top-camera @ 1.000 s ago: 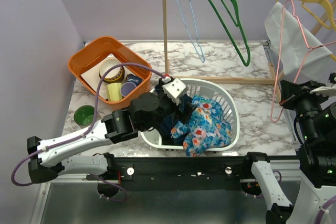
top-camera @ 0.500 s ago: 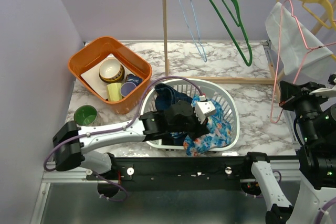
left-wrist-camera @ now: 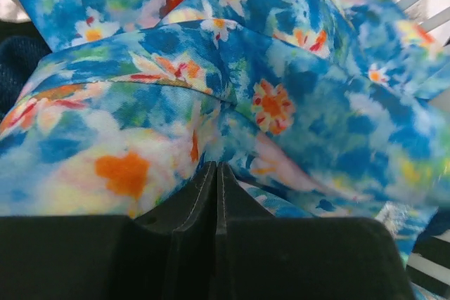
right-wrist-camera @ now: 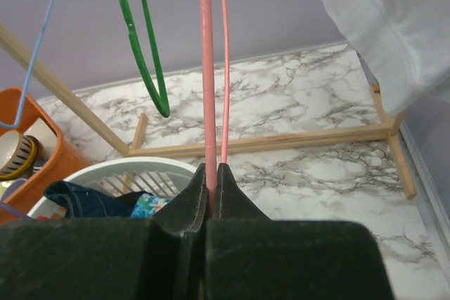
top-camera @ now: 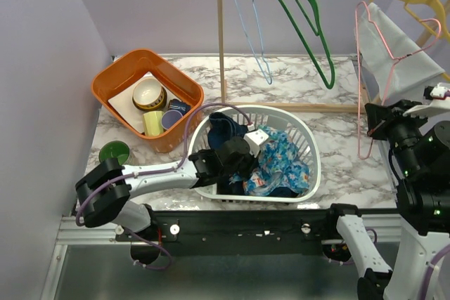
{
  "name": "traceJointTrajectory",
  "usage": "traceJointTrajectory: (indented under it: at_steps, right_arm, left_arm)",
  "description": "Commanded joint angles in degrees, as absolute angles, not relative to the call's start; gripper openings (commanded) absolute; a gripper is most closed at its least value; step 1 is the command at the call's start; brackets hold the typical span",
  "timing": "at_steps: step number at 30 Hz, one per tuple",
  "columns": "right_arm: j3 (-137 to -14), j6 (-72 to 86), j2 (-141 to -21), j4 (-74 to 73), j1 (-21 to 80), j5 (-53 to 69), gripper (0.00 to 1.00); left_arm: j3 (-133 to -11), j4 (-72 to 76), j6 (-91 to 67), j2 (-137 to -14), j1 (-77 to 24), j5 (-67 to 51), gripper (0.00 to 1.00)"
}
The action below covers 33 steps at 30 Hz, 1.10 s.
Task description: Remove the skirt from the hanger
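Observation:
The blue floral skirt (top-camera: pixel 283 164) lies bunched in the white laundry basket (top-camera: pixel 310 147), off any hanger. My left gripper (top-camera: pixel 259 151) is low inside the basket, its jaws shut on a fold of the skirt (left-wrist-camera: pixel 281 89); in the left wrist view the left gripper (left-wrist-camera: pixel 215 168) has the fabric puckered at its tips. The bare pink hanger (top-camera: pixel 361 82) hangs at the right. My right gripper (top-camera: pixel 377 121) is shut on its wire, shown in the right wrist view where the right gripper (right-wrist-camera: pixel 212 168) clamps the pink hanger (right-wrist-camera: pixel 205 68).
A dark blue garment (top-camera: pixel 225 128) also lies in the basket. An orange bin (top-camera: pixel 116 75) of bowls and a green bowl (top-camera: pixel 112 153) stand at left. The wooden rack (top-camera: pixel 221 33) holds a blue hanger (top-camera: pixel 254 26), a green hanger (top-camera: pixel 310 26) and a yellow hanger with white cloth (top-camera: pixel 401 61).
My left arm swung right and down into the basket with the skirt, which now lies lower and flatter. The pink hanger has shifted slightly left and up in my right gripper.

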State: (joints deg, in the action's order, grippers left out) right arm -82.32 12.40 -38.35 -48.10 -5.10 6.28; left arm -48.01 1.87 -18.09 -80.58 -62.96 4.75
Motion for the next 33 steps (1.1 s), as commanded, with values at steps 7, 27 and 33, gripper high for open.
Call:
traceJointTrajectory:
  at_steps: [7,27,33]
  right_arm:
    - [-88.85,7.03,-51.93,-49.13,-5.45,6.94,0.01]
    - [-101.42,3.17,-69.17,-37.45,-5.27,11.95,0.01]
    - [-106.43,2.72,-74.44,-37.27,-4.4,11.16,0.01]
  left_arm:
    - [-47.36,0.8,-18.47,-76.57,-62.93,4.22,0.44]
    - [-63.91,-23.55,-1.24,-56.34,-63.02,-0.8,0.99]
    - [-56.09,-17.34,2.99,-49.93,-63.02,2.72,0.99]
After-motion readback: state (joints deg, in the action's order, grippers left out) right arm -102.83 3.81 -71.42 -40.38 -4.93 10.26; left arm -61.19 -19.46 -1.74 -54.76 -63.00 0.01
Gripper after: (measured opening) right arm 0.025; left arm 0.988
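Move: The rail lies roughly 20 cm ahead of the right hand, a touch right and about 20 cm above; that hand already grips the empty pink hanger. From it the green hanger is 19 cm ahead and 19 cm left, the white cloth 17 cm ahead and 9 cm right, both a little higher. From the left hand, the flowered skirt's middle is about 8 cm right, 1 cm ahead and 4 cm below; the jeans' fold sits 12 cm ahead, 8 cm left. Forward some 16 cm towards the rail goes the right hand, its grip kept on the pink hanger, sinking slightly and then rising about 5 cm to bring the hook up. The left dips 3 cm at the skirt, then opens wide and lifts quickly clear of it, ending some 19 cm higher and drifting left and a little back while the wrist turns. ##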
